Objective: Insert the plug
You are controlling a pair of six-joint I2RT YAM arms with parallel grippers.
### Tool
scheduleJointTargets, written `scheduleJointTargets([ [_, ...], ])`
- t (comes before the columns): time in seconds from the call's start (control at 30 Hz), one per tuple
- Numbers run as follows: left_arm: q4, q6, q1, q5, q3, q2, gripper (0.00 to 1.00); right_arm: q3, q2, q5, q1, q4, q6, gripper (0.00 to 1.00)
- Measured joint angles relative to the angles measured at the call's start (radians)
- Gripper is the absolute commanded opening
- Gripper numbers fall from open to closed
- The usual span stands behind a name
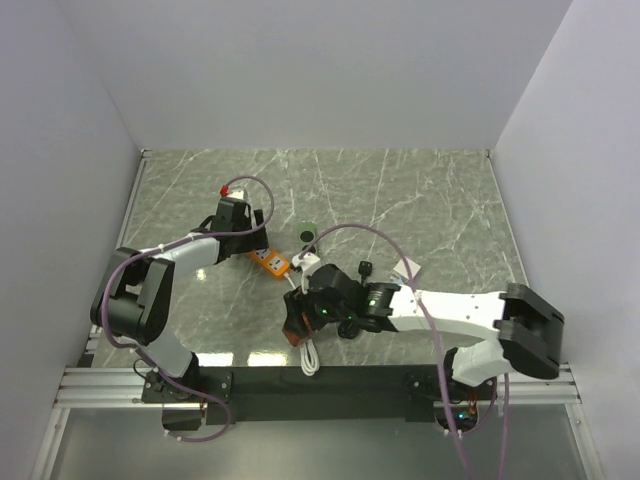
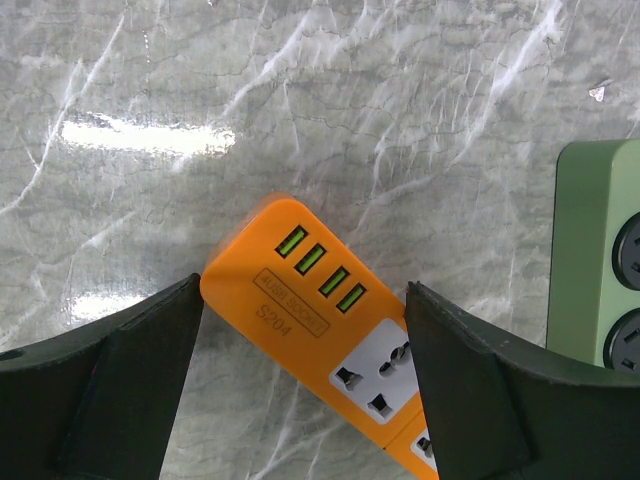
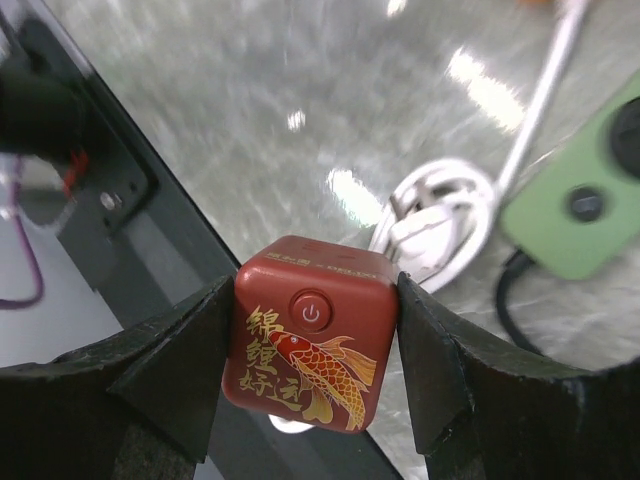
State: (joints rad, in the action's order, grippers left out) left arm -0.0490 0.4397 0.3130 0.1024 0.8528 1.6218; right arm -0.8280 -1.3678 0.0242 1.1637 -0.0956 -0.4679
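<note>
An orange power strip (image 2: 300, 290) with green USB slots and white sockets lies flat on the marble table, and it also shows in the top view as the orange strip (image 1: 268, 262). My left gripper (image 2: 302, 283) stands open astride its USB end, a finger close to each side. My right gripper (image 3: 315, 283) is shut on a red cube (image 3: 310, 340) with a gold fish print and a power button, held above the table's near edge. A white coiled cord with its plug (image 3: 432, 222) lies beside the cube. The cube's underside is hidden.
A green power strip (image 2: 600, 260) lies to the right of the orange one, and its black cord (image 3: 510, 300) trails off it. The black base rail (image 1: 320, 380) runs along the near edge. White walls enclose the table on three sides.
</note>
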Motion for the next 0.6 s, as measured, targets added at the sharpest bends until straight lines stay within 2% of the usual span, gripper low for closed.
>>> scheduleJointTargets([
  [0.2,0.0,0.0,0.0,0.002,-0.014,-0.014,0.88,-0.006,-0.138,0.074,0.0,0.044,-0.034,0.0],
  [0.37,0.0,0.001,0.0,0.007,-0.03,-0.034,0.88,-0.006,-0.133,0.051,-0.008,0.031,-0.062,0.0],
  [0.6,0.023,0.018,0.005,0.018,-0.076,-0.075,0.88,-0.01,-0.105,-0.052,-0.06,-0.071,-0.113,0.0],
])
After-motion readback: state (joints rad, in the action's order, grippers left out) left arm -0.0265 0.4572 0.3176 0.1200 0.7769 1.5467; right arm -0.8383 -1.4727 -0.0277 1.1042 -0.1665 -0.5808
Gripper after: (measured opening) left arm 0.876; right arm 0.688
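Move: Just beneath the right hand, which holds the red plug adapter, lies the white cable coil, its middle about 2 cm ahead, 2 cm to the right and some 10 cm below. The green strip's middle is roughly 20 cm ahead and 4 cm right, the orange strip 22 cm ahead and 8 cm left, the black cable bundle 9 cm ahead and 16 cm right. From the left hand the coil lies some 22 cm back and 12 cm right, about 3 cm lower. Dropping about 4 cm to the white coil, the right hand brings the still-gripped red adapter down against the left side of the coil's near end, then stays low and sweeps forward and right, some 3 cm each way, pushing the coil along and turning about 10 degrees clockwise. The left hand eases back about 1.5 cm, its open fingers still astride the orange strip. ##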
